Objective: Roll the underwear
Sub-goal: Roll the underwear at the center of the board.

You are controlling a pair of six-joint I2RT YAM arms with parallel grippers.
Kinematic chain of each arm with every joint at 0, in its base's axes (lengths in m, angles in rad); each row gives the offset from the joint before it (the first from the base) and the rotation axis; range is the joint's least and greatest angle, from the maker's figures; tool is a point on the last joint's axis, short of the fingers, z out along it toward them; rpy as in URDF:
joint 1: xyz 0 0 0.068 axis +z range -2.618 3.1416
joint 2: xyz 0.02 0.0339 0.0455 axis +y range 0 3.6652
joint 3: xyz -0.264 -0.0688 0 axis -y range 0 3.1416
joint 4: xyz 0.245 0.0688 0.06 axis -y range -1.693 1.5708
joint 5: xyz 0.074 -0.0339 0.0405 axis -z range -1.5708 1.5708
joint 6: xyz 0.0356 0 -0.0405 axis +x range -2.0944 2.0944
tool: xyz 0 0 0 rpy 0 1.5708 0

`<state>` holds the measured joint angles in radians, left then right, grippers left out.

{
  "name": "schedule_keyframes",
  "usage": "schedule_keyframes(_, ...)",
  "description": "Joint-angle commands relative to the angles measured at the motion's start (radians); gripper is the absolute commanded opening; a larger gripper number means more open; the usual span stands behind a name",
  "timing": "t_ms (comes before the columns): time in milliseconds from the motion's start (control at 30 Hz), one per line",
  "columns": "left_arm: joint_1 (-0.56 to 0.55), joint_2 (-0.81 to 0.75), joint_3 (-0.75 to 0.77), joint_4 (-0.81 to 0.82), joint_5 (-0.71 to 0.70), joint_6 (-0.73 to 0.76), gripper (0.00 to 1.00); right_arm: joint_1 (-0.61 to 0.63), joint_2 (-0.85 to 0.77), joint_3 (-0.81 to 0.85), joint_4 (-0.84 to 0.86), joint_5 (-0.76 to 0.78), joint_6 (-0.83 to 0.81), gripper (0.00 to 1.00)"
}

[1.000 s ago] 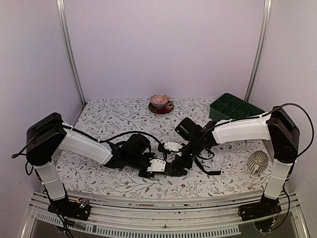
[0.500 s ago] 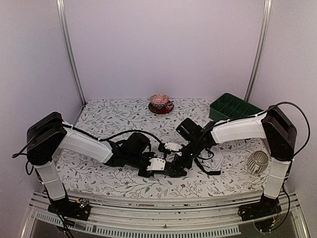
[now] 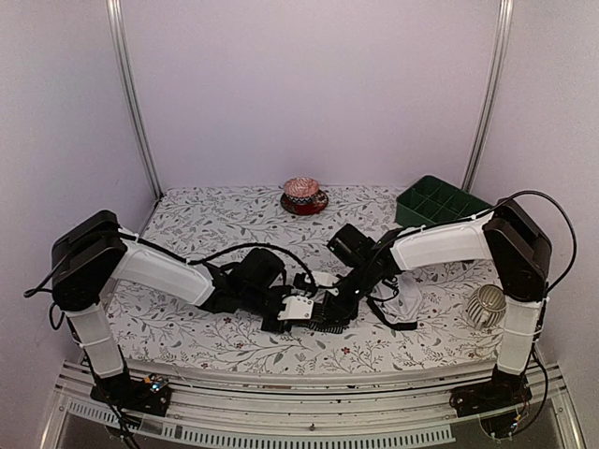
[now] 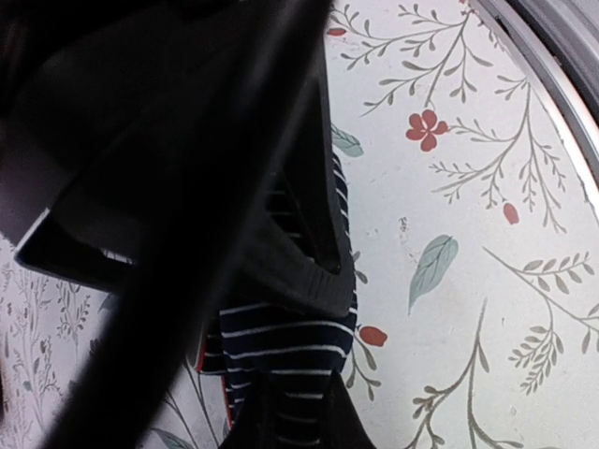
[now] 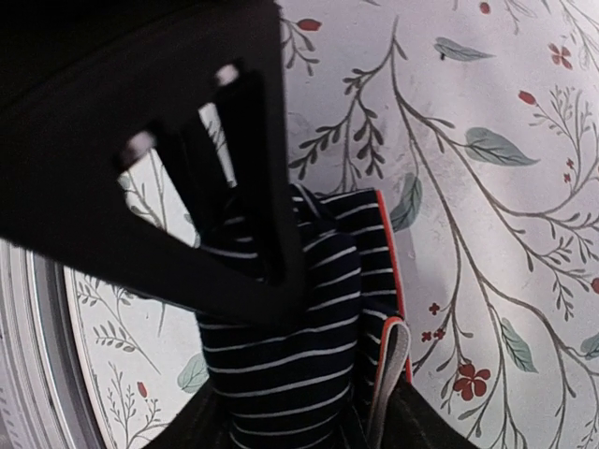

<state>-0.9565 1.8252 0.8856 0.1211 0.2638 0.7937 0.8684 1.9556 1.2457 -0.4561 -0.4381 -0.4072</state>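
The black striped underwear (image 3: 328, 321) lies bunched near the table's front middle, between both grippers. In the left wrist view its striped cloth (image 4: 281, 346) runs into my left gripper (image 4: 295, 416), which is shut on it. My right gripper (image 5: 299, 421) has one finger on each side of the same striped bundle (image 5: 290, 355), whose red-edged grey waistband (image 5: 388, 360) is folded at the right. From above, the left gripper (image 3: 298, 311) and right gripper (image 3: 329, 301) nearly touch. The white cloth (image 3: 408, 301) lies crumpled under the right forearm.
A green compartment tray (image 3: 440, 201) stands at the back right. A patterned bowl on a saucer (image 3: 303, 195) sits at the back middle. A white ribbed object (image 3: 488, 305) lies near the right arm's base. A floral cloth (image 3: 187, 224) covers the table.
My right gripper has moved slightly left towards the left gripper and its jaws have narrowed around the striped bundle. The left arm has held still.
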Motion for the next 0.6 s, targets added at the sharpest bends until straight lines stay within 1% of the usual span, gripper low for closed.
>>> schedule_keyframes(0,0.019,0.049,-0.006,-0.122,-0.015,-0.022,0.0,0.001,0.02,0.033,-0.037,0.01,-0.005,0.44)
schedule_keyframes(100,0.02,0.048,-0.005,-0.123,-0.014,-0.024,0.0,0.001,0.039,0.045,-0.058,0.0,-0.007,0.36)
schedule_keyframes(200,0.022,0.045,-0.004,-0.124,-0.01,-0.027,0.0,0.002,0.054,0.058,-0.073,0.002,0.0,0.23)
schedule_keyframes(267,0.022,0.041,-0.004,-0.131,-0.008,-0.023,0.0,0.001,0.058,0.066,-0.078,0.008,0.006,0.11)
schedule_keyframes(300,0.022,0.036,-0.004,-0.14,-0.003,-0.017,0.04,0.001,0.056,0.068,-0.078,0.015,0.009,0.08)
schedule_keyframes(333,0.022,0.022,-0.005,-0.156,0.01,-0.007,0.19,0.002,0.051,0.069,-0.078,0.027,0.013,0.05)
schedule_keyframes(433,0.026,-0.034,-0.031,-0.16,0.035,0.012,0.64,-0.002,0.019,0.068,-0.077,0.054,0.033,0.03)
schedule_keyframes(500,0.03,-0.074,-0.051,-0.15,0.037,0.016,0.91,-0.008,-0.005,0.063,-0.077,0.064,0.05,0.03)
schedule_keyframes(533,0.035,-0.092,-0.058,-0.145,0.035,0.016,0.98,-0.01,-0.019,0.059,-0.077,0.069,0.058,0.03)
schedule_keyframes(567,0.04,-0.108,-0.064,-0.135,0.031,0.011,0.98,-0.012,-0.032,0.053,-0.076,0.074,0.067,0.03)
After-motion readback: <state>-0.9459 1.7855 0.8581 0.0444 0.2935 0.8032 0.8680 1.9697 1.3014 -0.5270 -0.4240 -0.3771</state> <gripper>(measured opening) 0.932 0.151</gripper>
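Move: The left gripper already pinches the left end of the partly rolled underwear, whose middle lies about 4 cm to its right, level fore and aft and 1 cm lower. The right gripper's half-open fingers straddle the other end, with that same middle some 3 cm to their left and 1 cm below. From the right hand, the loose flap is roughly 3 cm ahead and 3 cm left, and the white cloth about 16 cm right and 6 cm ahead. Shut the right gripper on the roll's right end, keeping that hand nearly in place, and hold the left pinch until the right fingers have closed. Then open the left gripper almost fully to let go of its end, and draw it off about 1.5 cm to the left and 1 cm back towards its base. ##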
